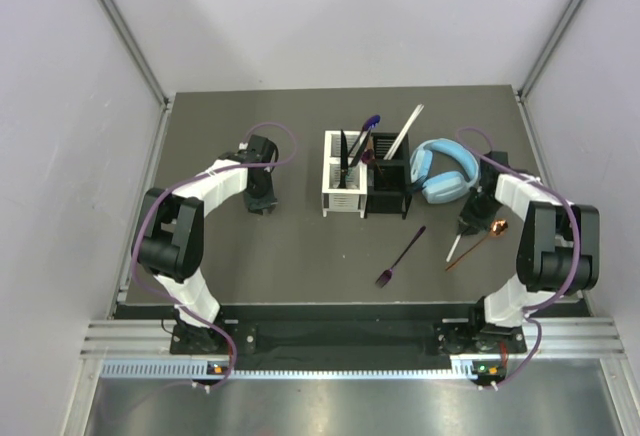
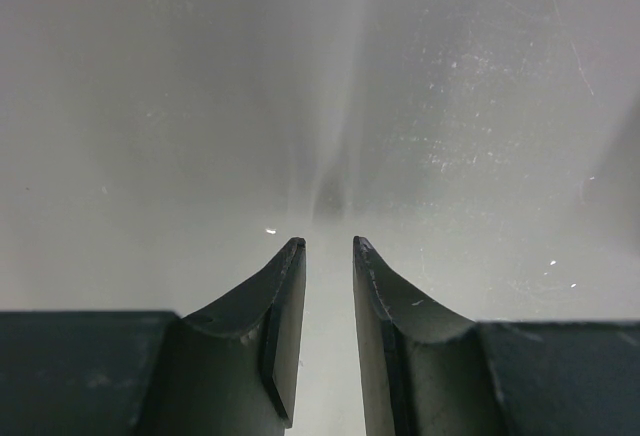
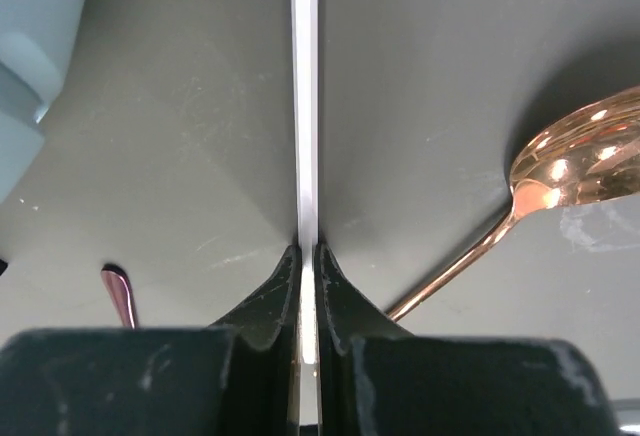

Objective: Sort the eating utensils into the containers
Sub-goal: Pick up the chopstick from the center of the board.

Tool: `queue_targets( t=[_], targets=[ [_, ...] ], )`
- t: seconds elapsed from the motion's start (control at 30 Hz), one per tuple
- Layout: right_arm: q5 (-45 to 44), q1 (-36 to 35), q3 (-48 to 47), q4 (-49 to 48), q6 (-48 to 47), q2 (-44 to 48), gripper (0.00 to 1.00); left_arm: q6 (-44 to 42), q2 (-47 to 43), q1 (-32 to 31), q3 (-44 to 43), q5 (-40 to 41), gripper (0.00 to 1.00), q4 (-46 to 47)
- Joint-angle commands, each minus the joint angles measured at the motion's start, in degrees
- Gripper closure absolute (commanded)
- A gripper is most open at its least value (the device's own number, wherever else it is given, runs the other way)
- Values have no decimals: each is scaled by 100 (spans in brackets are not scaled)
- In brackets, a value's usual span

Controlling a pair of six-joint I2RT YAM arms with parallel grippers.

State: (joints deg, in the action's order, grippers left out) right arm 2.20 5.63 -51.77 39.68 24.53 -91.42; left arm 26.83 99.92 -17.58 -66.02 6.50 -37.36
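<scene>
My right gripper (image 1: 467, 228) (image 3: 308, 248) is down at the table on the right, shut on a thin white stick (image 3: 304, 106) that runs between its jaws; the stick's end pokes out below it (image 1: 453, 249). A copper spoon (image 1: 478, 245) (image 3: 580, 166) lies just to the right of it. A purple fork (image 1: 401, 255) lies on the table in front of the containers; its handle tip (image 3: 118, 294) shows in the right wrist view. The white caddy (image 1: 327, 178) and the black caddy (image 1: 386, 203) stand side by side at centre with utensils upright in them. My left gripper (image 1: 262, 202) (image 2: 329, 243) is open, nothing between its fingers.
Light-blue headphones (image 1: 440, 172) (image 3: 30, 36) lie right of the black caddy, close behind my right gripper. A purple-blue spoon (image 1: 369, 127) and a white stick (image 1: 406, 130) lean out of the caddies. Grey walls enclose the table on three sides.
</scene>
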Motion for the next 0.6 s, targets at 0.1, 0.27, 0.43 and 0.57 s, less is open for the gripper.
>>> queue_targets(
  t=[0.1,0.27,0.43,0.57],
  targets=[
    [-69,52,-79,-101,-168,-61,100,-64,98,36,-192,53,69,-69],
    [-378,44,-175,-31,-239,659,100,-73,107,36,-192,62,69,-69],
    [-448,44,-973,259,-423,1441,100,-64,151,36,-192,27,69,-60],
    [-255,35,-1817,269,-590,1723,100,-46,195,36,-236,-17,69,-52]
  ],
)
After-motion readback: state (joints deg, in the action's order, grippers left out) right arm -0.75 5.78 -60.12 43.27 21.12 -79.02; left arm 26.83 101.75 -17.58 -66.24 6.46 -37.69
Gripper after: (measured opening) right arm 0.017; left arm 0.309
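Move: The white chopstick is already pinched in the right hand, just over the table. The black container it belongs in lies about 20 cm to that hand's left and 13 cm ahead, with the white container against its far left side, 11 cm farther left. The blue headphones lie some 16 cm ahead of the hand and 5 cm left; the copper spoon's middle is about 6 cm back and 2 cm right. From the left hand, the black container is roughly 32 cm right, 7 cm ahead. The white chopstick, still pinched in the shut fingers, comes up off the table: the right hand holds still briefly, then lifts with growing speed, about 10 cm in all, also drawing some 4 cm forward beside the headphones. The wrist tips so that the fingers swing outward by about 15 to 20 degrees while the grip is kept. ##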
